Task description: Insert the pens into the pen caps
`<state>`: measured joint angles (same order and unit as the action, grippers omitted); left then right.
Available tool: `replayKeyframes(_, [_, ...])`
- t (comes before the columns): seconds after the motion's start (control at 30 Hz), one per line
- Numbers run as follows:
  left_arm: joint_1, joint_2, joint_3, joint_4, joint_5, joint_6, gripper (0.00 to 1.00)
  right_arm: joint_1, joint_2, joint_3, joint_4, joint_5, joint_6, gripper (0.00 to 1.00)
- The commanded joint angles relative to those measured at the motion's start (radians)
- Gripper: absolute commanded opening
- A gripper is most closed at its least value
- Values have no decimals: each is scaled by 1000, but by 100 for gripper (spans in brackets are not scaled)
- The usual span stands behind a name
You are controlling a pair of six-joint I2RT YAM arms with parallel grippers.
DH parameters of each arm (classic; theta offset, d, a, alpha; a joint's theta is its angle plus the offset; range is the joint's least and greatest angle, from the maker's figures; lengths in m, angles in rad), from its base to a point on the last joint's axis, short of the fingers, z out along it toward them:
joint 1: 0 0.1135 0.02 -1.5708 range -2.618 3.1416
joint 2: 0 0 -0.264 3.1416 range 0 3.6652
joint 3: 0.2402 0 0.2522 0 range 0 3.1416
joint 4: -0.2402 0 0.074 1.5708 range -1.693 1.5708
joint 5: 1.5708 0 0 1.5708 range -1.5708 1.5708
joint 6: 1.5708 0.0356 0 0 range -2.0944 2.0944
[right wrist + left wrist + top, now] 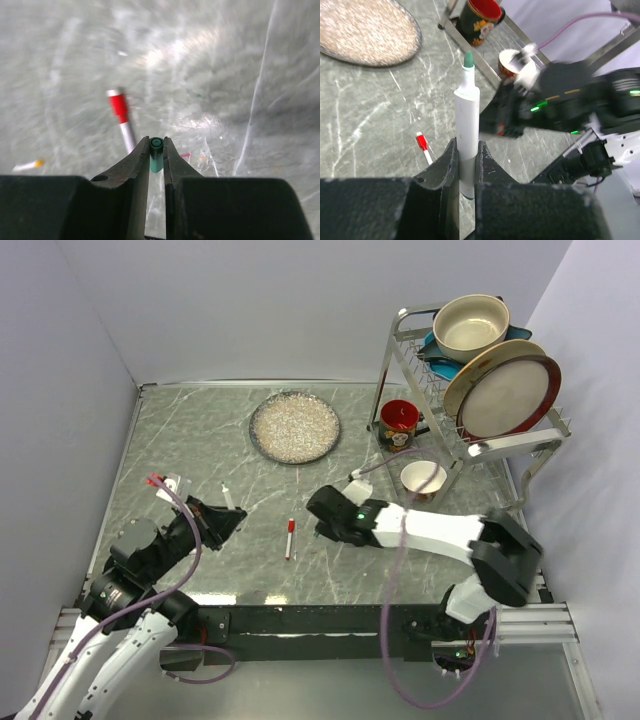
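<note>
My left gripper [467, 149] is shut on a white pen [468, 120], which stands upright between the jaws with its green tip pointing up. From above, this gripper [226, 519] is at the table's left with the pen [228, 496] sticking out of it. My right gripper [156, 146] is shut on a small green pen cap [156, 154], its open end facing away from the camera. The right gripper [321, 516] hovers mid-table. Between the two grippers, a pen with a red cap [290, 537] lies on the table. A small white piece with an orange end [29, 165] lies far left.
A speckled round plate [294, 427] sits at the back centre. At the right stands a metal dish rack [420, 380] with a bowl [470, 325] and a large plate [505, 390]. A red mug [400, 424] and a white cup [423, 478] stand in its lower level.
</note>
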<state>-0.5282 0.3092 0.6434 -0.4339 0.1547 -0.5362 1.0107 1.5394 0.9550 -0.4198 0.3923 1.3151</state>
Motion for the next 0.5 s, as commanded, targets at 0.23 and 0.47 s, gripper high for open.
replayKeyframes(0.23, [-4,162,16,108,342,-51,1,12,-438,-177,407,-110,-546,0])
replayKeyframes(0.47, [-6,154,-119,277,464,-153,1,19,-539,-102,427,-194,-611,0])
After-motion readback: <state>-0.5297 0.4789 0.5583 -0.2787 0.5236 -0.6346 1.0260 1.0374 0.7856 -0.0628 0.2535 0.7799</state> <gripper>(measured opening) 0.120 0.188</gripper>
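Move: Between the left fingers a white pen stands upright, green tip up. The green cap in the right fingers lies some 17 cm right, 5 cm ahead and 20 cm below the left hand. From the right hand that pen is about 17 cm left, 5 cm back and 23 cm above. A red-capped pen lies 8 cm left of the right hand, level with it and 7 cm below; the round plate's middle is about 35 cm beyond that pen. Lifting the green cap about 16 cm nearly straight up, the right hand draws back slightly while its fingers swing up from pointing down, some 30 degrees, and turn left towards the pen. The left hand brings the white pen towards the cap, 5 to 6 cm right, sinking and easing back a little, turning clockwise and tipping down. Both keep their grips. ##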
